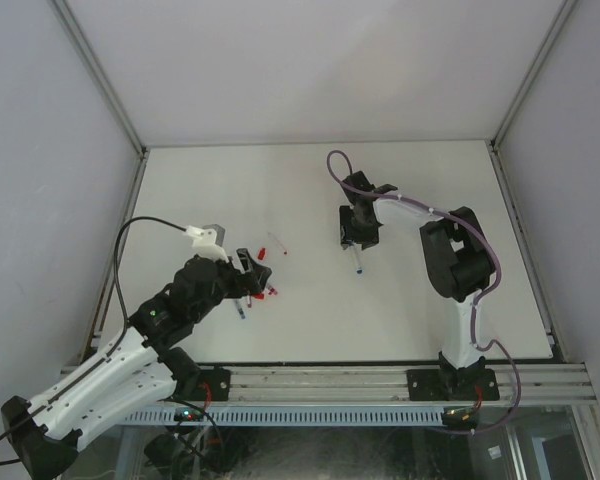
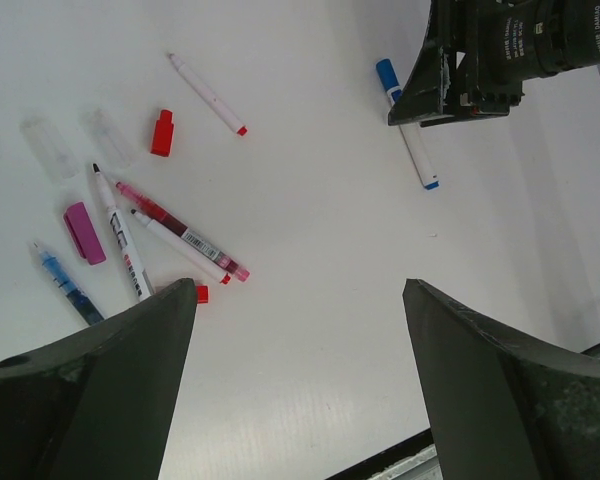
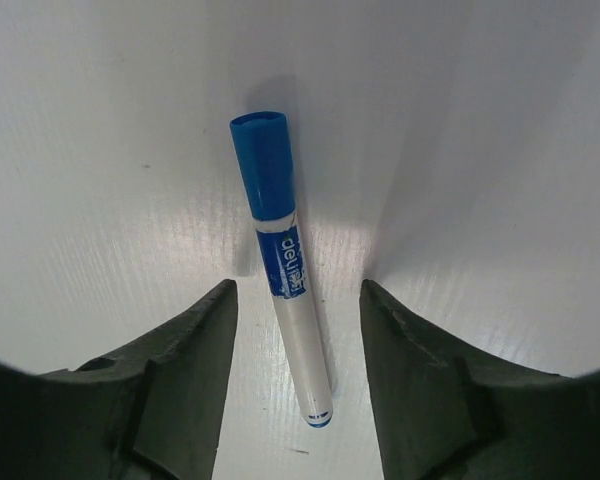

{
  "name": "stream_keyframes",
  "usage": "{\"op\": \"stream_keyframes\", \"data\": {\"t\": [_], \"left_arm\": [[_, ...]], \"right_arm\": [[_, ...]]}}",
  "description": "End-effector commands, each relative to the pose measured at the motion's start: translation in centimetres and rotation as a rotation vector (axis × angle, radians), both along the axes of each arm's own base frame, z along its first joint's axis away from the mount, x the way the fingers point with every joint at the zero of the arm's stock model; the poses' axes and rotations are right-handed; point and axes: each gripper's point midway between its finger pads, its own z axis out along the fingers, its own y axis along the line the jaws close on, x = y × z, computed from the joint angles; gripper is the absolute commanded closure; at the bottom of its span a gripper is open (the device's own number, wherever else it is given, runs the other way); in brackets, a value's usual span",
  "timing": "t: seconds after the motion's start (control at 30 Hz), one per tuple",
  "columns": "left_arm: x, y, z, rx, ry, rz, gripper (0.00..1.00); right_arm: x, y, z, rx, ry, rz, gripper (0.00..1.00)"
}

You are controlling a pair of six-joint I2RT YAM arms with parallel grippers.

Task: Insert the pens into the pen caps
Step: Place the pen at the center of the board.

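A white pen with its blue cap [image 3: 265, 165] on lies flat on the table, its barrel [image 3: 298, 320] between the fingers of my right gripper [image 3: 296, 285]. The jaws stand open on either side without touching it. From above, this blue pen [image 1: 359, 262] pokes out below the right gripper [image 1: 358, 238]. My left gripper [image 2: 298, 285] is open and holds nothing, hovering beside a cluster of loose pens: a magenta pen [image 2: 180, 230], a red-ended pen [image 2: 208, 95], a black-tipped pen [image 2: 120, 232] and an uncapped blue pen [image 2: 65, 285]. A red cap [image 2: 162, 132] and a magenta cap [image 2: 84, 232] lie among them.
Two clear caps [image 2: 45, 145] lie left of the red cap, and a small red piece [image 2: 201, 293] sits by my left finger. The white table [image 1: 430, 200] has grey walls on three sides. A metal rail [image 1: 380, 380] runs along its near edge.
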Motion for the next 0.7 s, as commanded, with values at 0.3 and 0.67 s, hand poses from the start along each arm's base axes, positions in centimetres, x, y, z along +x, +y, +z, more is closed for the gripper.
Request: {"op": "stream_keyframes", "data": {"t": [0.3,0.67], "left_arm": [[0.6,0.5,0.3,0.047,-0.004,0.020,0.10],[1.6,0.8,-0.5,0.118,0.039,0.062,0.10]], "right_arm": [[1.6,-0.6,9.0,0.053,-0.270,-0.020,0.17],[-2.3,-2.1,16.4,0.261,-0.568,-0.041,0.00]]}}
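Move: The blue-capped pen already lies free on the board between the right hand's half-open fingers, its middle straight under them and about 1 cm down. Counted from that hand, a small white pen with a red end lies some 16 cm left and 2 cm ahead, and a red cap about 19 cm left and 1 cm back. From the left hand the blue-capped pen is roughly 15 cm ahead, 18 cm right and 17 cm below. Leave the blue-capped pen lying and raise the right gripper about 12 cm off it, spreading the fingers from half to fully open and swinging their tips forward some 20 degrees; late in the lift, ease back and a little right. Meanwhile sink the open left gripper about 3 cm, tipping it slightly down. ##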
